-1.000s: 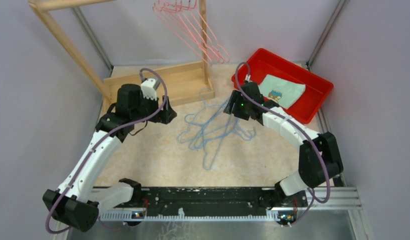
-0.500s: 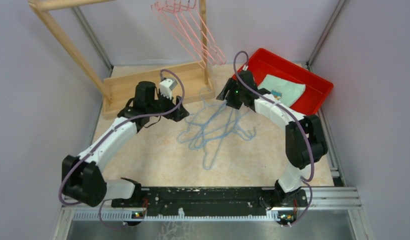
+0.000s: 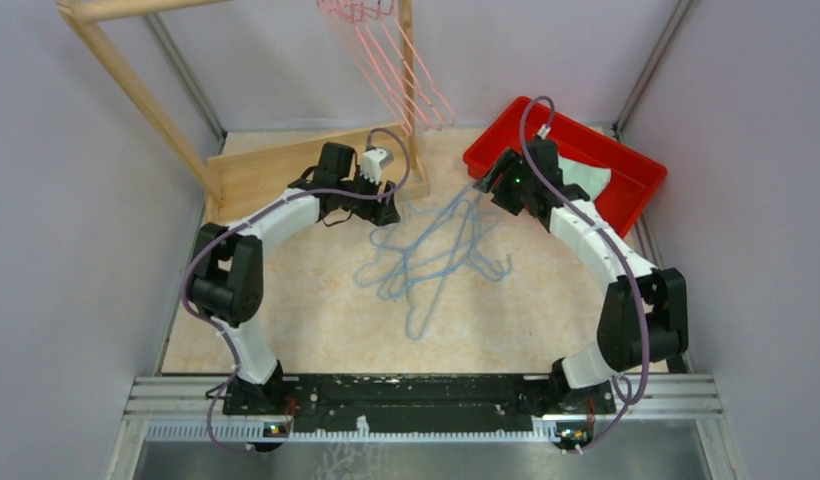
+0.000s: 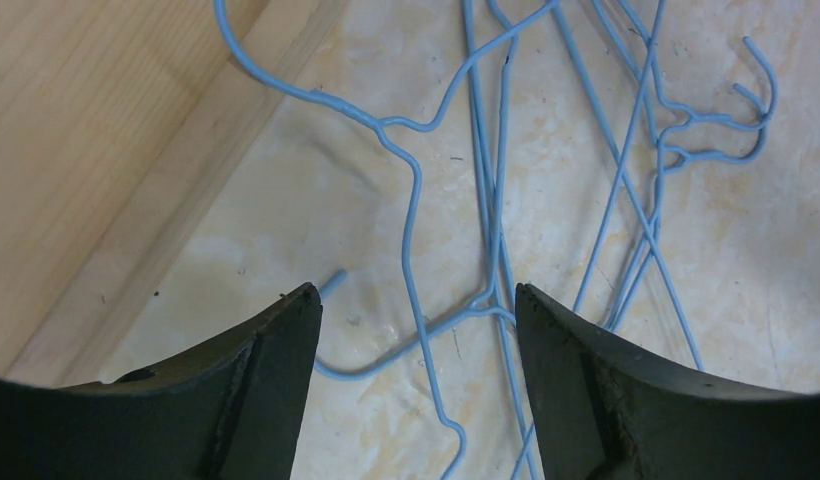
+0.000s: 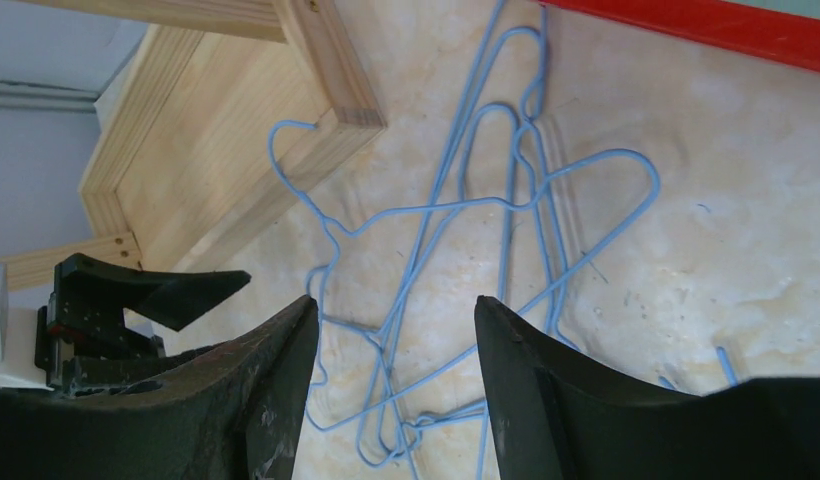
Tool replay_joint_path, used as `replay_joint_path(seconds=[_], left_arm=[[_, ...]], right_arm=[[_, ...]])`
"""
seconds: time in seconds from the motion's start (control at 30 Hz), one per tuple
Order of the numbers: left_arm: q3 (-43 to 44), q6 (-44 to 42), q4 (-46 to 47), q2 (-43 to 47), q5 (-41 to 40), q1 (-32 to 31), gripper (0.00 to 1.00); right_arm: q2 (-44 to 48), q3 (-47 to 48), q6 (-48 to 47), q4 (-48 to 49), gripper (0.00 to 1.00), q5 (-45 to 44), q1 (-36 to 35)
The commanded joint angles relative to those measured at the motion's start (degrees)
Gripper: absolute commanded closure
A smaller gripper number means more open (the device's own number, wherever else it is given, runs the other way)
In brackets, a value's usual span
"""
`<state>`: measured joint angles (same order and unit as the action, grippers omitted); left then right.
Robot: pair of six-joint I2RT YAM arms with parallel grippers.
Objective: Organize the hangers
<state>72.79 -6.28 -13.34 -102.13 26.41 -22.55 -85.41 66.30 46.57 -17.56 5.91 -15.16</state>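
Note:
Several light blue hangers lie tangled on the table. Several pink hangers hang from the wooden rack's top rail at the back. My left gripper is open at the pile's far left end, beside the rack's base. In the left wrist view its jaws straddle blue hanger wires without touching them. My right gripper is open above the pile's far right end, near the red bin. The right wrist view shows the blue hangers below the open right gripper, and the left gripper at the left.
The wooden rack's base stands at the back left, with a slanted post rising from it. A red bin holding a pale cloth sits at the back right. Purple cables loop over both arms.
The left arm has stretched forward and right, bringing its gripper to the pile's far left end, its jaws slightly narrower. The right gripper has moved back and right toward the red bin.

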Motion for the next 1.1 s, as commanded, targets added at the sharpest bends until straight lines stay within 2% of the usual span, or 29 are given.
replay_joint_path(seconds=[0.0,0.47,0.57,0.7,0.83,1.03,1.07], left_arm=[[4.26,-3.59,0.12,-4.69,1.81,-0.68,0.24],[6.98,-4.78,-1.25,-13.37,6.5,-1.57,0.25],[7.8,-4.54,-1.36,-15.01,6.86,-1.56,0.28],[9.29,-4.62,-3.14,-17.33,6.37,-1.6,0.48],[9.77,-4.29,-3.51,-18.17,5.79,-1.58,0.63],[11.02,-5.96,-8.65,-14.85,3.23,-1.58,0.98],[11.05,-6.35,-10.04,-13.6,2.27,-1.55,1.0]], right_arm=[[3.15,-1.48,-1.3,-0.51,0.41,1.01,2.46],[1.65,-2.46,-2.42,-0.52,0.41,3.81,6.71],[0.7,-2.16,-2.52,-0.39,0.41,4.28,7.12],[0.16,-1.89,-2.75,-0.52,0.41,4.56,7.63],[0.15,-2.03,-2.89,-0.62,0.41,4.76,8.16],[0.32,-2.57,-2.97,-0.49,0.41,5.07,8.76],[0.39,-2.59,-2.97,-0.45,0.41,5.16,8.74]])
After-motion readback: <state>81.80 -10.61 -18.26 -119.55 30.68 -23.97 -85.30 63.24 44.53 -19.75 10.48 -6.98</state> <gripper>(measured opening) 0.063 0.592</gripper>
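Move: The left shoulder of the blue hanger whose hook leans on the wooden tray's edge lies about 9 cm below my left hand and 2 cm to its right. The tray's near right corner is some 8 cm ahead and 8 cm right of that hand; the pile of the other blue hangers centres about 5 cm back and 9 cm right. From my right hand the same shoulder lies roughly level, 19 cm to the left and 16 cm below. I sink my left hand almost straight down, about 9 cm, easing a couple of centimetres right and tipping some 10 degrees, with the open fingers straddling the hanger's shoulder. Near the bottom I shut them and pinch the wire. My empty right hand backs away some 5 cm to the right and slightly down, still part open. ##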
